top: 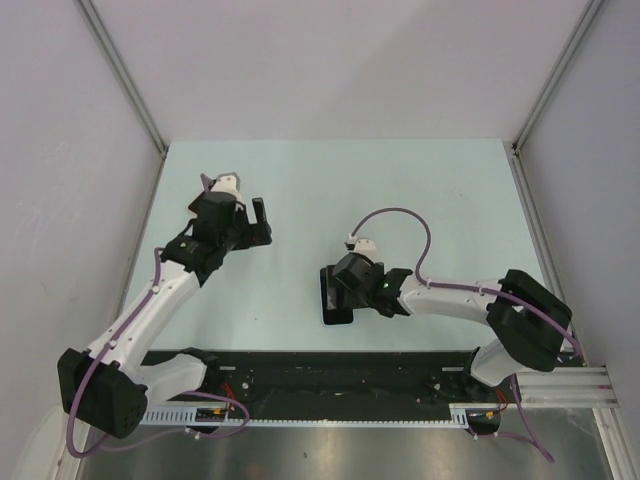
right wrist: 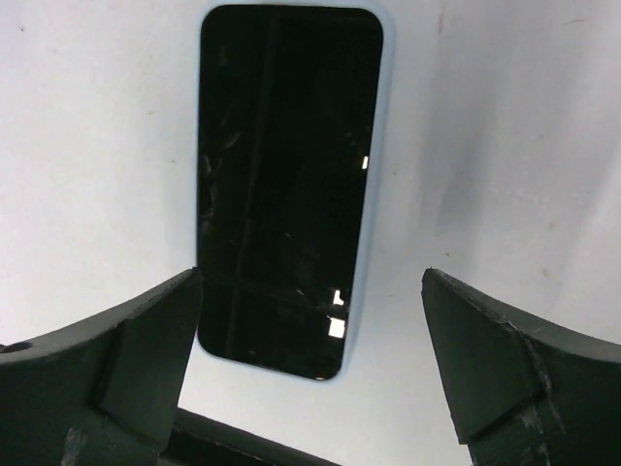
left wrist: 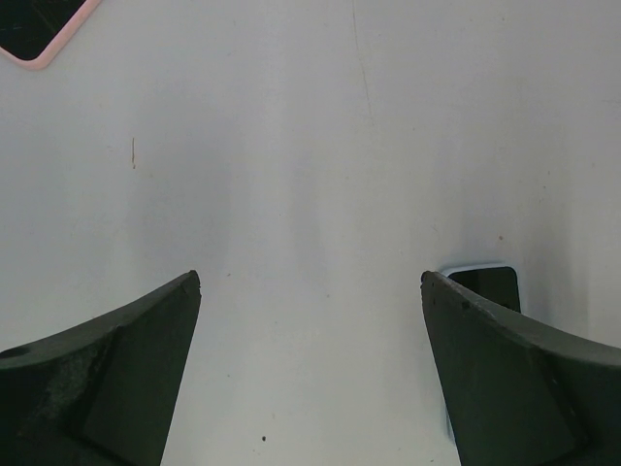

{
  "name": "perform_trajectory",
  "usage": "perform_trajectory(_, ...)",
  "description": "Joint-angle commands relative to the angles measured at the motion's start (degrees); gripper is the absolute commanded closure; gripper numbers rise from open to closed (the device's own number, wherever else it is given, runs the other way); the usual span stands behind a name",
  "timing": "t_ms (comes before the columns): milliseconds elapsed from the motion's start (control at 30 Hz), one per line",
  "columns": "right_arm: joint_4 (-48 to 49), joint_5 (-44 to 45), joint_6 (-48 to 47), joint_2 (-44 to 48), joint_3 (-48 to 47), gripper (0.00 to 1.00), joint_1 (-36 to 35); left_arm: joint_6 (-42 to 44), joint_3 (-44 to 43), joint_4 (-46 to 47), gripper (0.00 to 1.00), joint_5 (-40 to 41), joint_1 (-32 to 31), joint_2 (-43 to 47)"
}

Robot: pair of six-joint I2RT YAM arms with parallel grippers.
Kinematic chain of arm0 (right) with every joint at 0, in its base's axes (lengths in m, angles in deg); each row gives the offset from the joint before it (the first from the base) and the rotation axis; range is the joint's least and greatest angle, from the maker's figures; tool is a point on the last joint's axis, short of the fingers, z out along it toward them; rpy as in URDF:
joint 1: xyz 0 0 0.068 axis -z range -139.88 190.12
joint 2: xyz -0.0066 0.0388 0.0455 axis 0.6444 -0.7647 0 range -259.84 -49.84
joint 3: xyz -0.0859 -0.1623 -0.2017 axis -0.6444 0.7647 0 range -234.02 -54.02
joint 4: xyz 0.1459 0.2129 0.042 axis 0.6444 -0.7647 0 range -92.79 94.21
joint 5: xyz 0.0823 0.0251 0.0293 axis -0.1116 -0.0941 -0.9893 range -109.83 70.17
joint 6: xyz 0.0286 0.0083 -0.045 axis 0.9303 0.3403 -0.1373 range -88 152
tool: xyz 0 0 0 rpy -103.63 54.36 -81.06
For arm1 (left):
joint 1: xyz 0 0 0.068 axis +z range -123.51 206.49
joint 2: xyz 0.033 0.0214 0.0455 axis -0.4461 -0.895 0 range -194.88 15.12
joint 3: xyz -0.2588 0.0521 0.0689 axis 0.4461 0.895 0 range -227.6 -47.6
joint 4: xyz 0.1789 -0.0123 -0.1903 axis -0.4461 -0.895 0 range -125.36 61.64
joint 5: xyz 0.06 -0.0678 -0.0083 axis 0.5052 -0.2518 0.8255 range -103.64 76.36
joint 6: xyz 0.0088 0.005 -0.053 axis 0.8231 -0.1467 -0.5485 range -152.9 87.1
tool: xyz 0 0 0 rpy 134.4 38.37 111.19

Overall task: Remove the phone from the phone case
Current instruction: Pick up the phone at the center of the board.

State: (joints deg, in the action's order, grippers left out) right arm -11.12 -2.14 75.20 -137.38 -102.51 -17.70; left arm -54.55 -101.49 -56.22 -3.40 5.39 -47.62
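A phone (right wrist: 286,184) with a black screen lies flat on the table in a pale blue-white case (right wrist: 376,194). In the right wrist view it sits between my open right fingers, nearer the left one. In the top view the phone (top: 334,308) is partly hidden under my right gripper (top: 345,288), which hovers over it, open and empty. My left gripper (top: 260,228) is open and empty over bare table at the left; its view (left wrist: 310,291) shows nothing between the jaws.
The left wrist view shows a pink-rimmed dark slab (left wrist: 44,29) at its top left corner. A dark pale-rimmed slab (left wrist: 485,283) is partly hidden behind the right finger. A black rail (top: 330,375) runs along the table's near edge. Grey walls enclose the table.
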Motion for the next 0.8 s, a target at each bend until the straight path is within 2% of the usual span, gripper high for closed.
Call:
perform_trajectory(0, 3.1, -3.0, 4.2, -2.5, -3.0, 0.01, -0.4, -1.8, 0.8, 0.3, 0.00, 0.3, -0.3, 0.3)
perform_trajectory(333, -0.4, -0.1, 5.8, -12.6, -9.5, 0.00, -3.5, -1.8, 1.3, 1.1, 0.00, -0.2, -0.3, -0.3)
perform_trajectory(600, -15.1, 8.8, 5.1, -23.9, -20.0, 0.00, -7.5, -3.2, 2.6, 1.7, 0.00, -4.7, -0.3, -1.1)
perform_trajectory(767, -16.4, 8.4, 4.6, -27.7, -21.1, 0.00, -8.3, -3.9, 4.1, 2.5, 0.00, -5.9, -0.3, -1.6)
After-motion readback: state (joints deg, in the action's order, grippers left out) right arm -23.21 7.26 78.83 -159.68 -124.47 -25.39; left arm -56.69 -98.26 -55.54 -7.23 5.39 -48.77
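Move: The phone in its pale case lies flat, its middle about 4 cm to the left of the right hand, 2 cm ahead and 3 cm below, with nothing else close by. From the left hand, the same phone is some 16 cm to the right, 9 cm back and 16 cm below. The phone's long sides come between the still wide-open fingers as the right hand slides about 6 cm left and sinks 3 cm over it, rolling its left side down roughly 15 degrees. By the end, the right-hand fingertip is against the case's right edge, bearing leftward. The left hand, open and empty, eases down some 3 cm, mostly late. ##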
